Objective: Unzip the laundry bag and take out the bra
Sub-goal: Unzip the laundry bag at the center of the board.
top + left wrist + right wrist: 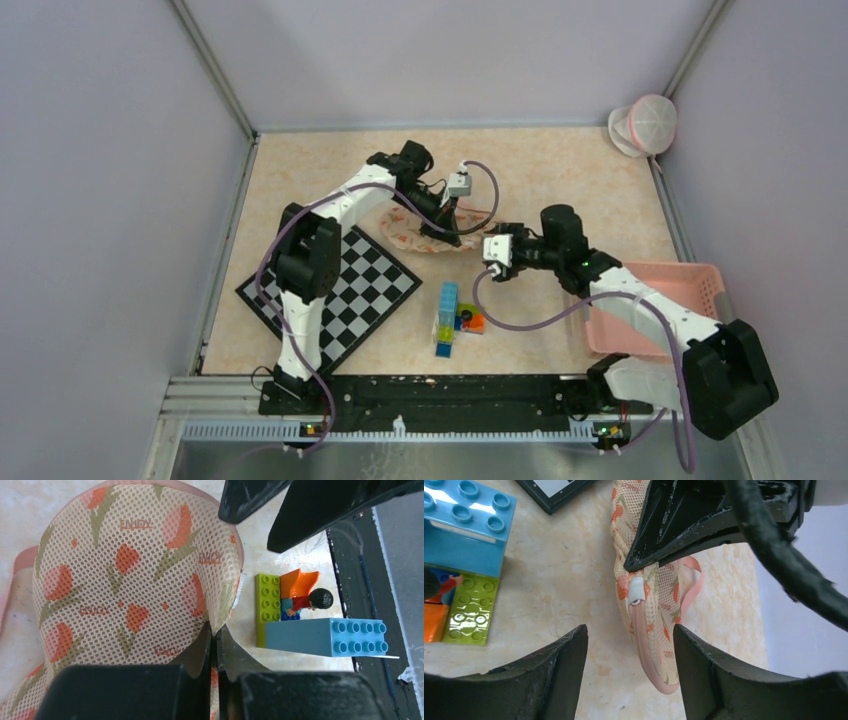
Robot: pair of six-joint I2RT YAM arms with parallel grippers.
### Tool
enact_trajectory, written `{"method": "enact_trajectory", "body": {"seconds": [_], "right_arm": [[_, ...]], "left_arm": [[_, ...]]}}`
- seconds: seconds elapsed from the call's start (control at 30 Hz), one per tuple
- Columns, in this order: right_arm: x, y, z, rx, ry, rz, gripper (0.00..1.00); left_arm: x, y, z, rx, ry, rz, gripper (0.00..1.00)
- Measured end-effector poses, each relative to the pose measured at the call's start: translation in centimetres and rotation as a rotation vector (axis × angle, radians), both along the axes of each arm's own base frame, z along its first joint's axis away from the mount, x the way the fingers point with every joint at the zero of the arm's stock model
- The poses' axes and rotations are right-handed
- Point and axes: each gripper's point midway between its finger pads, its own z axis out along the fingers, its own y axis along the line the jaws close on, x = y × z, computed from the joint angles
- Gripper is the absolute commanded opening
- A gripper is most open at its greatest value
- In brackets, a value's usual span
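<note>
The laundry bag (418, 230) is a cream mesh pouch with orange flowers and pink trim, lying mid-table. My left gripper (216, 634) is shut on the bag's (125, 580) edge, lifting that fold. In the right wrist view the bag (659, 630) hangs edge-on, with a white zipper tab (636, 591) just below the left fingers (684, 525). My right gripper (630, 636) is open, and the bag's lower pink rim sits between its jaws, close to the right finger. The bra is hidden.
A black-and-white checkerboard (340, 285) lies to the left of the bag. Toy bricks with a small figure (452, 315) stand in front of it, close to the bag. A pink basket (660, 300) sits at the right, and a pink-white mesh item (645, 125) hangs in the back right corner.
</note>
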Motion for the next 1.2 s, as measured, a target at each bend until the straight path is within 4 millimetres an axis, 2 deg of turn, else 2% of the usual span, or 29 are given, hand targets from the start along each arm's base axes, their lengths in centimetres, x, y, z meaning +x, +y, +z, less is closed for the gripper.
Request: {"method": "enact_trajectory", "body": {"seconds": [0.17,0.53,0.7,0.83,0.97,1.03,1.13,1.2], "right_arm": [[0.8,0.7,-0.3,-0.019,-0.051,0.018,0.51],[1.5,1.5,-3.0,-0.075,-0.052,0.06,0.43],[2.0,1.7,-3.0,-0.078,-0.064,0.063,0.4],[2.3,2.1,-2.4,-0.069,-0.082,0.068,0.32],[2.4,2.4,-2.3,-0.068,-0.082,0.072,0.19],[2.6,2.5,-2.3,-0.069,-0.081,0.073,0.12],[2.7,2.6,-2.4,-0.071,-0.076,0.073,0.0],[2.5,2.6,-2.6,-0.073,-0.064,0.073,0.0]], "left_arm": [[0.1,-0.3,0.4,-0.019,0.037,-0.006,0.06],[-0.5,0.2,0.2,-0.008,0.094,-0.007,0.06],[-0.8,0.4,0.3,-0.007,0.109,-0.006,0.08],[-0.8,0.4,0.4,-0.008,0.117,-0.004,0.09],[-0.6,0.4,0.7,-0.013,0.119,-0.001,0.1],[-0.3,0.3,0.8,-0.02,0.126,0.003,0.14],[0.1,0.6,0.9,-0.027,0.154,0.024,0.28],[0.3,0.8,1.1,-0.038,0.186,0.043,0.37]]}}
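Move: The pink zipper strip below the white tab lies about 3 cm ahead of my right hand, 3 cm to its left and some 3 cm lower. From the same hand, the tall light-blue block is roughly 10 cm back, 6 cm left and 9 cm down, the green block with the figure about 14 cm back, 1 cm left and 12 cm down. For my left hand, already shut on the bag's cloth, the strip is some 3 cm right, 1 cm back and 1 cm below. I bring my open right hand forward, left and down, nearly 3 cm each way, until the strip is between its fingers, then shut them to pinch it just beside the white tab. My left hand holds the bunched cloth close by, easing up about 1 cm with a tilt of some 10 degrees, and only at the very end starts to part its fingers. ##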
